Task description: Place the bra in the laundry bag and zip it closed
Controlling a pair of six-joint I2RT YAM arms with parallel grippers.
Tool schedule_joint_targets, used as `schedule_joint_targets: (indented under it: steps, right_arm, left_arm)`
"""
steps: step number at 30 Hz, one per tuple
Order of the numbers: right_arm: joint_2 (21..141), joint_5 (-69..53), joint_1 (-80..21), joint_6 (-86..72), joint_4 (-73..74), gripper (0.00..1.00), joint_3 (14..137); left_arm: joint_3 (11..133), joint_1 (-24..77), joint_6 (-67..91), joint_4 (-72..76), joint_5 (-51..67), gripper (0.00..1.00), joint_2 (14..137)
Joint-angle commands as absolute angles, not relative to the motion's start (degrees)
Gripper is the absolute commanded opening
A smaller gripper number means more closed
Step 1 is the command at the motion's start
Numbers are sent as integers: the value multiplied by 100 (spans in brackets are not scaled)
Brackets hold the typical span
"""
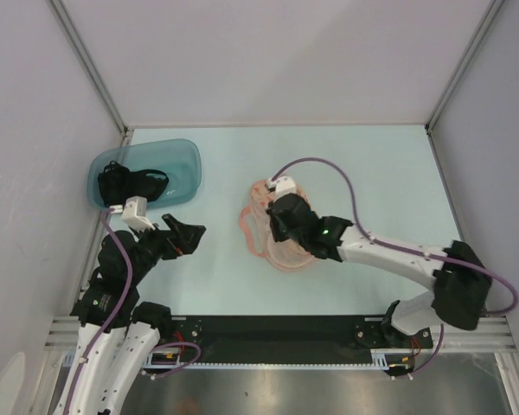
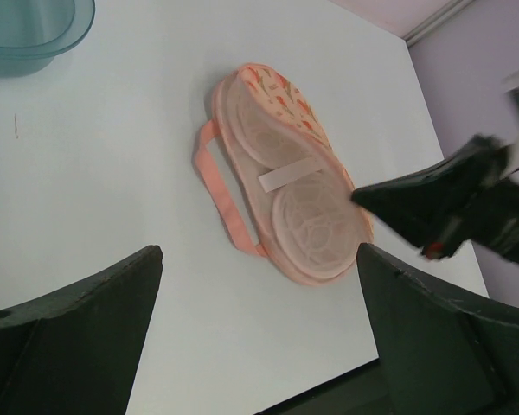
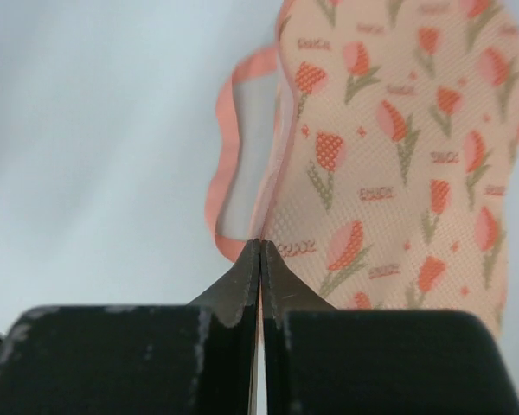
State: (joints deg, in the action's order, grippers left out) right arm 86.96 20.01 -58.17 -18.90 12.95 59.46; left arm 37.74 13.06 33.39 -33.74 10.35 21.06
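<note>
The laundry bag (image 1: 272,251) lies at mid-table, a peach two-lobed pouch. Its pale mesh side with a white label (image 2: 285,190) faces the left wrist view; its tulip-printed side (image 3: 398,173) fills the right wrist view. My right gripper (image 3: 259,246) is shut on the bag's rim beside the pink strap (image 3: 225,173), with a thin sliver of fabric between the jaws. From above, the right gripper (image 1: 277,229) sits over the bag's middle. The black bra (image 1: 134,183) lies in the teal tub (image 1: 186,160). My left gripper (image 2: 259,328) hangs open and empty between tub and bag.
The teal tub stands at the far left, near the left wall, and its corner (image 2: 35,35) shows in the left wrist view. A purple cable (image 1: 329,169) arcs over the table behind the right wrist. Walls close the back and both sides.
</note>
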Motion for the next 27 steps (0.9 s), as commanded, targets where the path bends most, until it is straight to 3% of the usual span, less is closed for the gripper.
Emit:
schedule_joint_targets:
  steps: [1, 6, 11, 13, 15, 16, 19, 24, 27]
  right_arm:
    - [7447, 1469, -5108, -2618, 1222, 0, 5785]
    - [6419, 637, -3774, -3049, 1257, 0, 5125]
    - [5854, -640, -1298, -3638, 1440, 0, 3974]
    - [5705, -861, -819, -3604, 1581, 0, 3562]
    - [5643, -792, -379, -3455, 1871, 14, 3402]
    - [5625, -669, -334, -3376, 1976, 38, 3393]
    - [5590, -203, -378, -3015, 2469, 70, 3655]
    - [5695, 1299, -1105, -2655, 3172, 94, 4559]
    - [5958, 1819, -1597, -2391, 3261, 100, 4981]
  left_arm:
    - [3877, 1310, 3383, -3191, 1204, 100, 2223]
    - [3718, 1310, 3463, -3041, 1660, 99, 2460]
    - [3639, 1310, 3481, -3015, 1837, 97, 2602]
    - [3656, 1310, 3498, -3050, 1670, 97, 2566]
    - [3709, 1310, 3507, -3067, 1522, 98, 2558]
    - [3831, 1310, 3498, -3093, 1425, 98, 2592]
    - [4251, 1310, 3402, -3295, 760, 100, 2926]
    - [5316, 1003, 3059, -3551, -289, 100, 4477]
    - [5975, 441, 2910, -3375, -212, 100, 5499]
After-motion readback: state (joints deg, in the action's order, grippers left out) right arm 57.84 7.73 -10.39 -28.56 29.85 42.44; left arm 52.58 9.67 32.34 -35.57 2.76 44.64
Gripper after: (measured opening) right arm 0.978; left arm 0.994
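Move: The flap of the laundry bag is already pinched by its left edge in the right hand, about 10 cm above the table. The clear table it is to be opened onto centres some 18 cm right and 7 cm ahead, the bag's body 2 cm right and 5 cm ahead, both 10 cm below. From the left hand, the bra lies about 24 cm ahead, 23 cm left and 18 cm down; the basin's middle is 27 cm ahead and 18 cm left. The flap's edge, still pinched, is carried by the right hand up about 9 cm, then in a fast arc right across the bag, some 28 cm in all, coming down beyond it while the wrist turns about 45 degrees clockwise; the fingers open wide there and the hand rises 4 cm. The open left hand dips slightly, then starts forward and left, some 7 cm, towards the bra. ##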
